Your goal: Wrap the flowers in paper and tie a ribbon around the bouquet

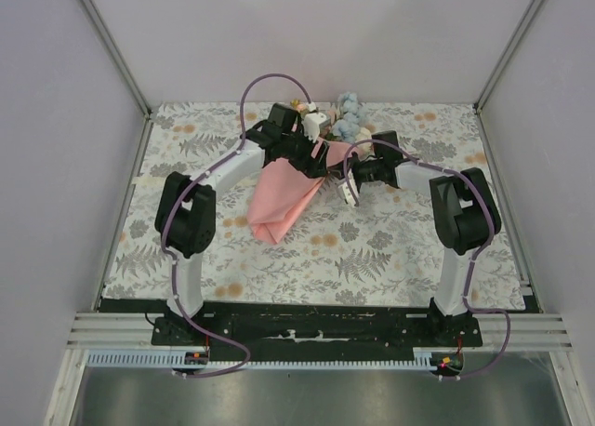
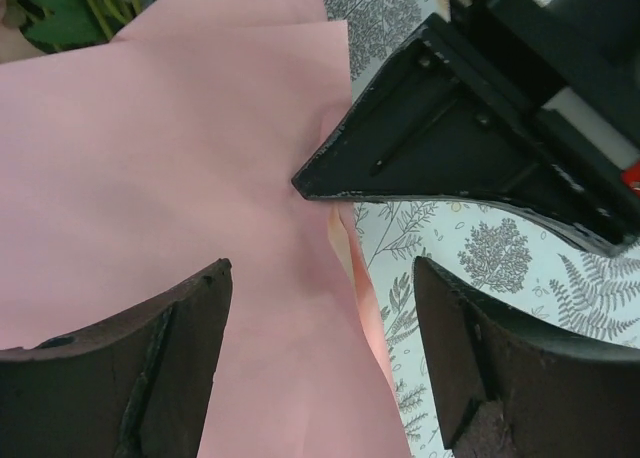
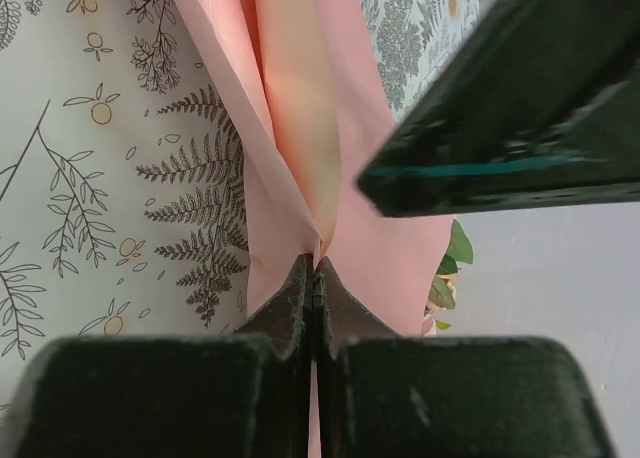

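Observation:
The salmon-pink paper (image 1: pixel 279 198) lies folded over the flowers' stems, narrowing toward the near left. The flowers (image 1: pixel 346 121) poke out at its far end, blue and peach blooms showing, and green leaves (image 3: pixel 455 248) peek past the paper's edge. My left gripper (image 2: pixel 322 266) hovers open just over the paper (image 2: pixel 150 158) with nothing between its fingers. My right gripper (image 3: pixel 317 263) is shut on a raised fold at the paper's (image 3: pixel 300 88) right edge; its black tip (image 2: pixel 305 186) shows in the left wrist view. In the top view the two grippers (image 1: pixel 314 164) (image 1: pixel 340 179) sit close together. The ribbon is out of view.
A fern-and-blossom printed tablecloth (image 1: pixel 390 249) covers the table. Plain walls with metal frame posts (image 1: pixel 112 45) close in the left, right and far sides. Purple cables (image 1: pixel 251 91) loop above the arms.

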You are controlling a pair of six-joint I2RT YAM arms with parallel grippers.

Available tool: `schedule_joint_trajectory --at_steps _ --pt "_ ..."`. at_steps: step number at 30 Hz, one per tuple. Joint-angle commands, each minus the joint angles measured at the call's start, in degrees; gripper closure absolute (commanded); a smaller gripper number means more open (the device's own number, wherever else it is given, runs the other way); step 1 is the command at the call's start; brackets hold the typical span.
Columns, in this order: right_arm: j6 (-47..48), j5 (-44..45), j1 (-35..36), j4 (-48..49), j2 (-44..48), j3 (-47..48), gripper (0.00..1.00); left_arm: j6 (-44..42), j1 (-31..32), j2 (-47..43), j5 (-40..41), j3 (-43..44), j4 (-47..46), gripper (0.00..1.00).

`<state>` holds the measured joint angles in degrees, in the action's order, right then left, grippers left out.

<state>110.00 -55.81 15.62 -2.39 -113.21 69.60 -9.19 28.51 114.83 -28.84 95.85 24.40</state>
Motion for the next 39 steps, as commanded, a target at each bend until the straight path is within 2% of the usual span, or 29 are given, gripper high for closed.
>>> schedule_joint_trajectory --at_steps 1,9,15,17,18,20,21,24,25,27,28,29,30,31,33,35,36,39 --pt "-1.8 -1.2 0.0 1.9 3.7 -1.0 1.00 3.5 1.6 1.7 3.4 -0.6 -7.2 0.22" --pt "-2.9 -1.4 0.0 1.9 3.4 -0.4 1.00 1.5 3.0 4.2 6.4 -1.3 -7.1 0.27" --pt "-5.1 -1.8 0.4 4.8 3.9 -0.4 1.00 0.3 3.4 5.6 7.7 -1.0 -4.2 0.59" --pt "-5.4 -1.6 0.6 5.2 3.9 -0.6 1.00 0.6 3.4 6.3 6.9 0.1 -2.9 0.66" --pt "-5.8 -1.5 0.6 5.6 3.9 -0.5 1.00 0.9 3.5 6.4 6.7 0.5 -2.4 0.66" --pt "-5.8 -1.5 0.7 5.6 3.9 -0.4 1.00 1.7 3.5 6.6 5.7 1.2 -2.0 0.51" --pt "-5.8 -1.6 0.8 5.6 3.8 -0.6 1.00 2.0 3.7 6.6 6.0 1.3 -2.2 0.47" --pt "-5.7 -1.6 1.2 5.7 3.8 -0.6 1.00 2.6 4.0 6.7 6.9 0.9 -3.0 0.44" --pt "-5.6 -1.6 1.3 5.7 3.9 -0.7 1.00 2.6 4.0 7.1 7.0 0.8 -3.3 0.46" --pt "-5.8 -1.5 1.3 5.9 4.0 -0.7 1.00 2.9 4.0 7.3 7.8 0.8 -3.4 0.58" --pt "-5.9 -1.2 1.3 5.9 4.1 -0.9 1.00 2.9 4.1 7.3 8.6 0.7 -3.3 0.67" --pt "-6.3 -0.7 1.3 6.0 4.5 -1.0 0.99 3.2 4.0 7.3 9.3 0.7 -3.3 0.81" --pt "-7.2 0.2 1.3 6.1 5.0 -1.1 0.96 3.3 4.0 7.3 10.0 0.7 -3.3 0.93" --pt "-8.6 1.6 1.2 6.1 5.5 -1.1 0.92 3.7 3.8 7.2 10.4 0.6 -3.2 0.98" --pt "-12.3 5.3 0.5 5.8 6.9 -0.9 0.81 4.4 3.7 7.0 10.3 0.6 -3.1 0.98" --pt "-17.2 8.5 -0.9 4.6 8.9 -0.4 0.60 5.3 3.3 6.6 10.1 0.6 -3.2 0.98" --pt "-20.5 9.6 -2.1 4.0 10.1 -0.2 0.46 5.8 3.3 6.3 9.9 0.6 -3.3 0.98" --pt "-27.4 13.3 -6.5 -2.7 13.9 1.8 0.24 7.3 3.0 5.6 9.4 0.6 -3.7 0.98"
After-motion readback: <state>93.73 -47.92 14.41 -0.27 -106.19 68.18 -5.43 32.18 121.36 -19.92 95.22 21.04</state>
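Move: The left hand hangs open above the paper wrap's right-hand edge, which the right fingers pinch shut. The folded paper edge it goes for lies about 6 cm below it and 2 cm to its right, and the right fingertips some 4 cm right, 1 cm ahead and 5 cm below. The blue flowers lie roughly 15 cm ahead and 8 cm right of it, 9 cm lower. For the right hand, the paper edge is between its fingertips. The left fingers close on the folded paper edge right beside the right fingertips, after sinking about 6 cm and easing slightly right; they half close, open a little, then shut fully. Meanwhile the right hand keeps its pinch almost still. Only once the left has shut does it open and let go, backing off up and to the right some 3 cm each way while turning about 15 degrees clockwise. ##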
